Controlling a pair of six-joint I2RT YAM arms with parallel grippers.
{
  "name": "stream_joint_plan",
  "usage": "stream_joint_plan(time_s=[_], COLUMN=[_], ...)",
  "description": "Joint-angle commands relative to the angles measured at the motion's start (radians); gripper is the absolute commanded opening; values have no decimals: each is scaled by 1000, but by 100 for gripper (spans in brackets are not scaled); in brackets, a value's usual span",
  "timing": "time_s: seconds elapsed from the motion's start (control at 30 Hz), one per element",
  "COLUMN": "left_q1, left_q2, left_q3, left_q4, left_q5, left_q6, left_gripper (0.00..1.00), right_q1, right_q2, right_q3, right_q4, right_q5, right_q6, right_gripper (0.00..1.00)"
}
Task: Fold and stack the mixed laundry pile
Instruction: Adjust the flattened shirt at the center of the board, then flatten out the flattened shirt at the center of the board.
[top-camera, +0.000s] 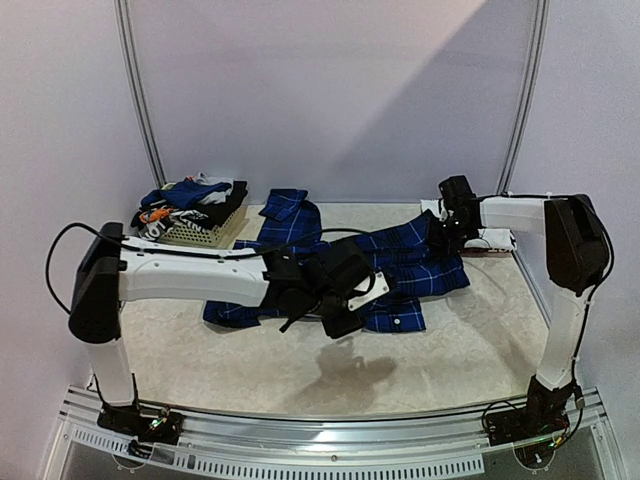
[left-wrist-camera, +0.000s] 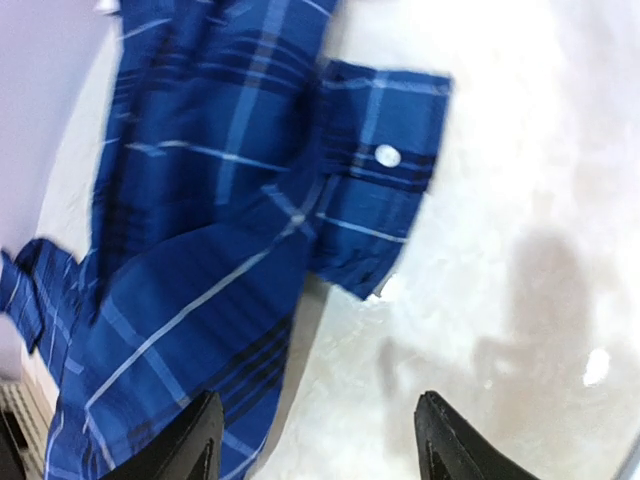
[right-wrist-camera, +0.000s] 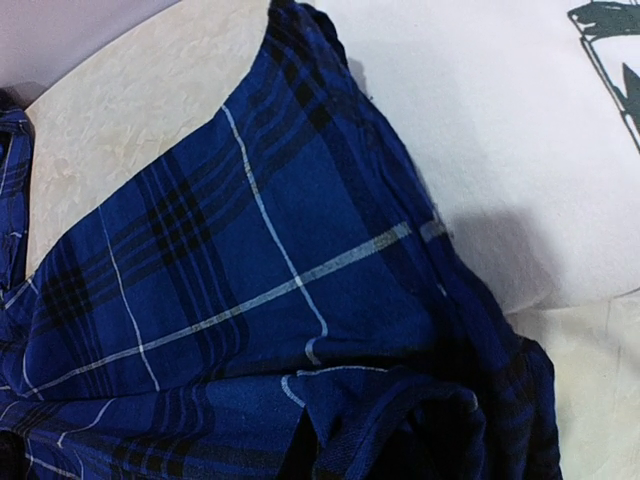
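A blue-and-black plaid shirt (top-camera: 410, 262) lies spread across the middle of the table. My left gripper (top-camera: 365, 293) hovers over its near edge. In the left wrist view this gripper (left-wrist-camera: 315, 400) is open with bare table between the fingertips, and the shirt (left-wrist-camera: 200, 200) and its buttoned cuff (left-wrist-camera: 380, 170) lie just ahead and to the left. My right gripper (top-camera: 447, 232) sits on the shirt's far right part. Its fingers are hidden in the right wrist view, where the plaid cloth (right-wrist-camera: 250, 300) bunches up at the bottom edge. The rest of the laundry pile (top-camera: 190, 197) sits heaped at the back left.
A small white slatted basket (top-camera: 195, 237) stands at the back left under the heaped clothes. A white garment with a dark print (top-camera: 492, 238) (right-wrist-camera: 500, 130) lies at the back right, beside and partly under the shirt. Walls close the back and sides.
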Motion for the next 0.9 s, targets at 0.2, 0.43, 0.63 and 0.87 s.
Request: stream_joint_plan(time_s=[0.2, 0.43, 0.63, 0.87], left_q1=[-20, -31, -43, -49], left_q2=[209, 267, 325, 376], left_q3=[35, -23, 6, 33], left_q4=[118, 306, 326, 331], left_q5=[-82, -177, -198, -190], left_q6=[363, 505, 562, 588], left_gripper=[62, 59, 49, 42], right_q1=[-3, -3, -3, -3], right_q2=[-93, -110, -113, -113], right_q3=[-59, -88, -93, -93], right_q4=[17, 30, 32, 32], right_q5=[-5, -11, -11, -11], right_q6=[-32, -32, -34, -40], right_gripper=[0, 0, 0, 0])
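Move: The plaid shirt's buttoned corner lies about 7 cm ahead of the left hand, 10 cm to its right and 11 cm below. The shirt's bunched body is some 18 cm ahead, 2 cm to the left, and its flat upper-left sleeve some 38 cm ahead, 14 cm to the left, both about 11 cm down. From the right hand, closed on the shirt's right end, that corner is roughly 18 cm back, 15 cm left and 6 cm lower. The shirt's buttoned corner is what the left hand drops towards: about 10 cm down, most of it early, then easing forward and right by 3 to 4 cm. Its wrist turns some 30 degrees, the fingers tipping up to a flatter, forward-right slant while they narrow partway around the corner's tip; contact isn't clear. The right hand keeps its pinch on the shirt's right end, easing back about 1.5 cm. ##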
